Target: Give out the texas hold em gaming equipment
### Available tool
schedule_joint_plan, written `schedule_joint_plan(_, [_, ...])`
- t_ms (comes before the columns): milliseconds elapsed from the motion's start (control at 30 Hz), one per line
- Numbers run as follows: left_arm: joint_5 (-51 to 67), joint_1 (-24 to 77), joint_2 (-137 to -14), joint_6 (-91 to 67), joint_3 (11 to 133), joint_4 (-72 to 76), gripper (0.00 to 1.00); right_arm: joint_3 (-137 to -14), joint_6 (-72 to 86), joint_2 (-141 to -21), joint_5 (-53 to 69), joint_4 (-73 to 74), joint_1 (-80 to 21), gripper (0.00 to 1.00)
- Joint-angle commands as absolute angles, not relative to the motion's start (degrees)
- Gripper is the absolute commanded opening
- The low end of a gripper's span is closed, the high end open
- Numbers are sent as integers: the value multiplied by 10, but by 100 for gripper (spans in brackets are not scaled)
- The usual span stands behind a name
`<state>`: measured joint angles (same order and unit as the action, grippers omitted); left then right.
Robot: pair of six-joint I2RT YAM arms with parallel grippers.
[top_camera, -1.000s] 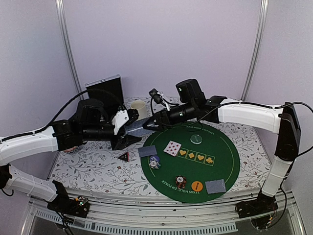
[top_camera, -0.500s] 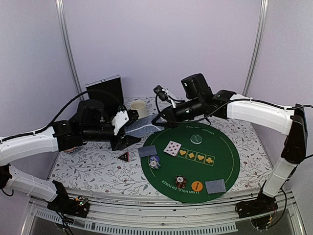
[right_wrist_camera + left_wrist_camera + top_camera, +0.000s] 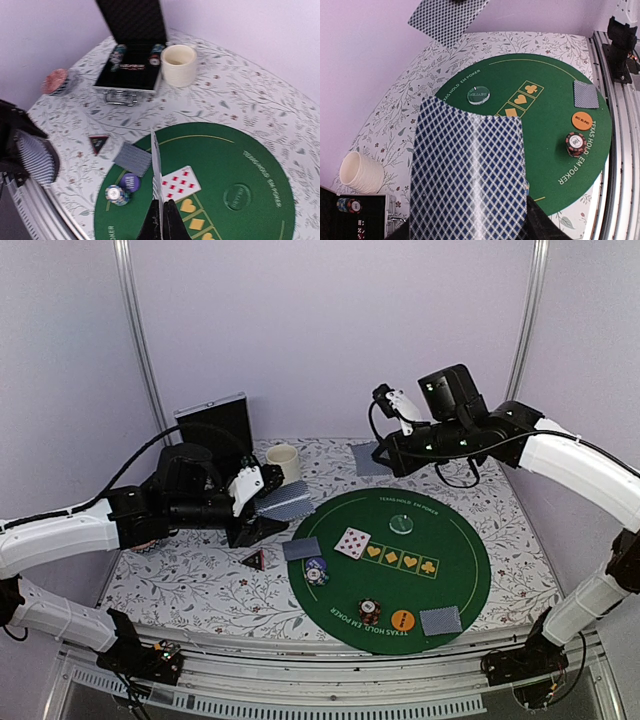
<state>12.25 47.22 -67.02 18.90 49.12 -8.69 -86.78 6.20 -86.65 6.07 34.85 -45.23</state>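
Observation:
My left gripper (image 3: 262,510), part open, holds a pack of grey-blue-backed playing cards (image 3: 470,170), held above the table's left half. My right gripper (image 3: 163,206) is shut on a single card (image 3: 368,458), raised over the back of the green mat (image 3: 455,570); it shows edge-on in the right wrist view. On the mat lie a face-up red card (image 3: 352,542), two face-down cards (image 3: 300,549) (image 3: 440,621), a blue-white chip stack (image 3: 317,571), a dark red stack (image 3: 369,611), an orange disc (image 3: 402,620) and a pale green chip (image 3: 401,524). The triangular token (image 3: 254,560) lies left of the mat.
A cream mug (image 3: 283,460) and an open black case (image 3: 215,430) holding more chips stand at the back left. A reddish chip stack (image 3: 55,81) sits on the floral cloth at the far left. Metal rails run along the table's near edge.
My right gripper shut on one card at the left gripper's pack and carried it up and to the right, over the back of the mat. The left arm stayed still.

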Motion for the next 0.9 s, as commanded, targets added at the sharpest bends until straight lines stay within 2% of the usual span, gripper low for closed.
schedule_joint_plan(0, [123, 469, -657, 194, 490, -68, 52, -862, 71, -908, -230, 494, -449, 2])
schedule_joint_plan(100, [121, 469, -659, 195, 490, -68, 52, -867, 96, -989, -268, 555, -459, 2])
schedule_joint_plan(267, [122, 469, -661, 194, 491, -69, 52, -890, 70, -1103, -304, 555, -514, 2])
schedule_joint_plan(433, [123, 469, -659, 194, 490, -70, 52, -914, 55, -1180, -336, 570, -525, 2])
schedule_joint_plan(867, [124, 469, -657, 194, 490, -71, 52, -877, -39, -1222, -229, 479, -563, 2])
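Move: The right hand, holding a card (the three of diamonds), hangs some 29 cm above the mat. The card's place, by the heart tile, is nearly straight below, about 2 cm to the right. The eight of diamonds lies about 5 cm ahead and 4 cm left of the hand; the glass puck is roughly 11 cm ahead, 8 cm right. From the left hand, that place is some 25 cm right, 8 cm ahead and 22 cm below. The three of diamonds stays pinched in the shut right fingers and meets the green mat with its free end just right of the eight of diamonds. The right hand first swings right and a little forward, then plunges about 26 cm, drawing slightly back and easing off near the mat, while the wrist rolls some 60 degrees so the left-pointing fingers turn down. The left hand holds the deck still. ##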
